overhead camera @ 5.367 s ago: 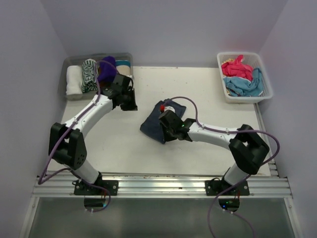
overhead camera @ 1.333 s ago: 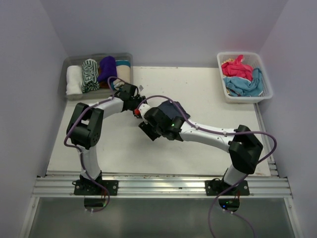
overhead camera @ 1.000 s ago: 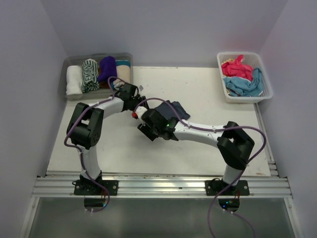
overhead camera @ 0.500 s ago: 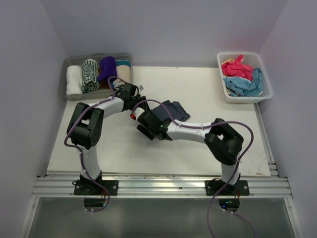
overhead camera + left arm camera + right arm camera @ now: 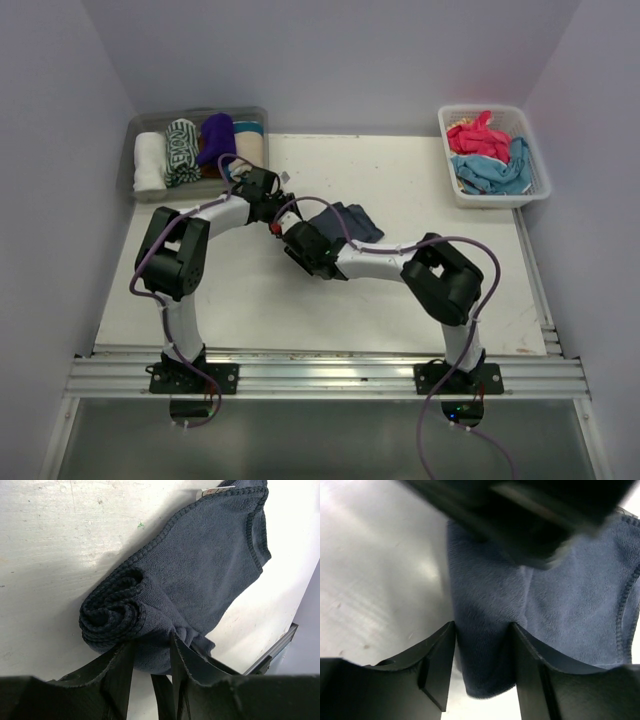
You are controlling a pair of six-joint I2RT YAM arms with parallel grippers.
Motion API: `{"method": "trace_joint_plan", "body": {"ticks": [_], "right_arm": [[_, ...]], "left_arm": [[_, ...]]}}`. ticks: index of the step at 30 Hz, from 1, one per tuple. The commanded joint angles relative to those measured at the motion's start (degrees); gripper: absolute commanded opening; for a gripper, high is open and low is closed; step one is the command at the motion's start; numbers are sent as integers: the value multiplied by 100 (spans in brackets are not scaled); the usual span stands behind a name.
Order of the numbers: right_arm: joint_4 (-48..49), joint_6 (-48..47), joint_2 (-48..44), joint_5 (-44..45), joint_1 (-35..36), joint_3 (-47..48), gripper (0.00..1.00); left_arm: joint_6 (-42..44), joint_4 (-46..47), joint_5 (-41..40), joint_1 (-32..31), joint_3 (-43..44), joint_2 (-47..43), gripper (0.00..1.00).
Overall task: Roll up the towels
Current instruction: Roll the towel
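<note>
A dark navy towel lies mid-table, its left end wound into a roll and the rest flat. My left gripper is part open around the roll's near end, and in the top view the left gripper sits at the towel's left edge. My right gripper has the rolled edge between its fingers, with both pads against the cloth. It meets the towel from the front. The left gripper's black body fills the top of the right wrist view.
A clear plastic tub at the back left holds several rolled towels, white, green-patterned, purple and cream. A white lattice basket at the back right holds loose pink and light blue towels.
The left arm came from the tub to the towel's left end. Over the last second the right arm's elbow folded leftward, uncovering more navy cloth, while both grippers stayed at the roll.
</note>
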Motion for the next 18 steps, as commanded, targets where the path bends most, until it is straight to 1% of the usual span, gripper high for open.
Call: {"method": "trace_joint_plan", "body": {"ticks": [1, 3, 4, 5, 7, 8, 9, 10, 11, 12, 14, 15, 16, 18], "right_arm": [[176, 422, 206, -96, -277, -154, 50], [229, 520, 206, -281, -426, -190, 46], [220, 607, 215, -317, -479, -207, 42], [220, 643, 206, -369, -558, -225, 33], [229, 713, 171, -527, -611, -242, 23], [238, 731, 145, -580, -620, -251, 11], [238, 740, 118, -702, -629, -260, 7], [220, 784, 48, -799, -629, -260, 1], [212, 802, 13, -896, -637, -269, 0], [203, 819, -40, -1088, -646, -286, 0], [176, 951, -189, -1291, -664, -339, 0], [202, 1003, -242, -1423, -690, -374, 0], [229, 1126, -356, -1720, -734, -479, 0], [247, 1241, -462, -1977, -778, -558, 0]], "left_arm": [[90, -154, -150, -25, 131, -52, 38], [108, -198, -132, -16, 140, -87, 40], [117, -225, -141, -25, 148, -139, 41], [126, -225, -141, -16, 149, -183, 42], [152, -286, -141, -16, 166, -262, 47], [170, -321, -149, -16, 192, -289, 50], [196, -400, -167, -16, 219, -341, 55], [205, -435, -219, -16, 228, -386, 59], [214, -471, -229, -7, 254, -421, 63], [240, -549, -246, -7, 271, -508, 70], [223, -585, -237, 71, 280, -640, 76], [222, -594, -229, 98, 280, -815, 81], [214, -594, -220, 177, 280, -904, 83], [240, -629, -194, 274, 263, -1175, 85]]}}
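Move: The dark blue towel's roll runs fore and aft between the two hands. Its middle lies about 3 cm ahead of the right hand and 1 cm below, with the near end already between that hand's open fingers. The unrolled flap's middle is some 10 cm to the right hand's right and 5 cm ahead. From the left hand, still around the roll's far part, the roll's middle is about 3 cm back, 2 cm right and slightly below; the teal-and-beige rolled towel in the grey bin sits some 19 cm ahead and 10 cm left. The right hand slides forward about 2 cm along the roll while closing its half-open fingers nearly shut, pinching the near part of the towel roll, and it tilts some 15 degrees so the fingertips swing towards its left, easing slightly back and up once they have closed. The left hand holds the far part still until that pinch is nearly made, then spreads its fingers wide, lets go and rises about 2 cm, starting off to the left at the end. ##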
